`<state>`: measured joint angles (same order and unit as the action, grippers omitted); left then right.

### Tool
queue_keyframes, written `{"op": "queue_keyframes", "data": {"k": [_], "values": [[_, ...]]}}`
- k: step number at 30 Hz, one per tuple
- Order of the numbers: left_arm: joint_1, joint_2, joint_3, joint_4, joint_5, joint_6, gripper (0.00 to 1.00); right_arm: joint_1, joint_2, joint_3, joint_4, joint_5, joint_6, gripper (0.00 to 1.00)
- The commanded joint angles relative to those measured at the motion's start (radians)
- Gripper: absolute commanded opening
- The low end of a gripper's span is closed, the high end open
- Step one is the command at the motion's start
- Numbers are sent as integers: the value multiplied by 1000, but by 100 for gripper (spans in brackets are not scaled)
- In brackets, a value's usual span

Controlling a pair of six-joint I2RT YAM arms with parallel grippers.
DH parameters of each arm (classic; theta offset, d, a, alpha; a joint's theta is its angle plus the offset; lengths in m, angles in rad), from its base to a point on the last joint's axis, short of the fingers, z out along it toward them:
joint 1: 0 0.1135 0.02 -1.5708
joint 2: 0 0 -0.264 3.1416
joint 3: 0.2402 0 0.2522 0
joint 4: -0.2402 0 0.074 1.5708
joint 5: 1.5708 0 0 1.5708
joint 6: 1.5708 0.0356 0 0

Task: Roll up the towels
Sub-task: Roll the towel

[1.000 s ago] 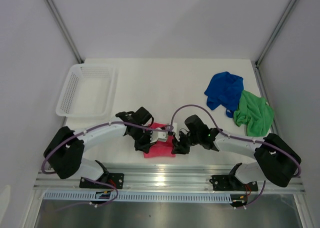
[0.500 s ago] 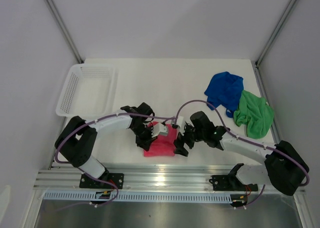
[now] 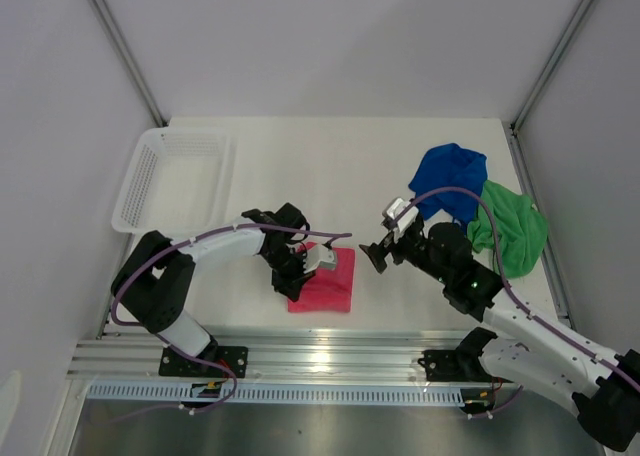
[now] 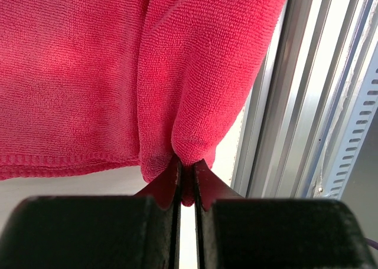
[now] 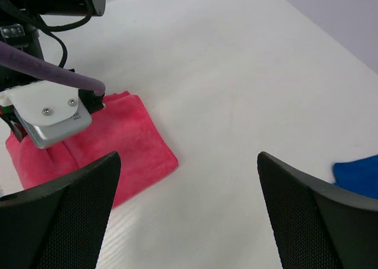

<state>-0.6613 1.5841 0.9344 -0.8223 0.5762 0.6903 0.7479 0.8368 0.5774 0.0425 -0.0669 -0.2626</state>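
The pink towel [image 3: 330,284] lies folded near the table's front edge, with a raised fold along its front side. My left gripper [image 3: 295,276] is shut on that fold's left end; in the left wrist view the pink towel [image 4: 88,74] is pinched between the jaws of the left gripper [image 4: 188,170]. My right gripper [image 3: 378,253] hangs open above the table, right of the pink towel [image 5: 130,139], holding nothing [image 5: 189,158]. The blue towel [image 3: 450,179] and the green towel [image 3: 510,231] lie crumpled together at the back right.
A white mesh basket [image 3: 135,191] stands at the back left. An aluminium rail [image 3: 330,354] runs along the table's front edge, right below the pink towel. The blue towel's edge [image 5: 359,176] shows at the right of the right wrist view.
My right gripper has opened, let go of the pink towel's right side, and risen away to the right. The left gripper keeps its pinch in the same spot.
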Motion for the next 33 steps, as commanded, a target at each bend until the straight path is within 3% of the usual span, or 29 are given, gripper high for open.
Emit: {"op": "queue_keyframes", "data": {"k": [1, 5, 8, 12, 17, 25, 33], "values": [[11, -19, 38, -5, 33, 23, 7, -21, 19, 32, 50, -128, 72, 100], [12, -21, 38, -5, 36, 14, 7, 25, 31, 1, 53, -73, 232, 90], [11, -29, 32, 3, 40, 11, 7, 86, 53, -69, 51, 17, 338, 89], [11, -29, 21, 8, 44, 6, 7, 163, 81, -129, 66, 3, 442, 88], [12, -22, 21, 9, 44, 5, 7, 205, 91, -247, 256, -93, 457, 93], [12, -24, 20, 9, 42, 3, 8, 205, 232, -277, 437, -146, 442, 93], [12, -24, 17, 8, 40, 3, 8, 203, 352, -290, 519, -272, 448, 70]]}}
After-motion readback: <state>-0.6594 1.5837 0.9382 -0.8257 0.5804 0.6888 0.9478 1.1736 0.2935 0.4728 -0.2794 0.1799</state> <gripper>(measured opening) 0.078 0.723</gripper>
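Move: Some 16 cm below the open right hand, about 10 cm back and 8 cm to its left, lies the free right end of the red towel's roll. The towel's unrolled part lies 3 cm back and 10 cm left, about 18 cm down; the blue towel some 26 cm ahead and 25 cm right, equally low. From the left hand, still pinching the roll's other end, that free end lies about 13 cm right, a centimetre back and slightly lower. Swooping down some 14 cm, and about 10 cm back with 7 cm to the left, the right hand returns to the free end of the roll, tipping its fingers roughly 30 degrees further down and turning slightly counter-clockwise. They arrive wide around that end and start to close; contact can't be seen. The left hand keeps its pinch, unmoving. ##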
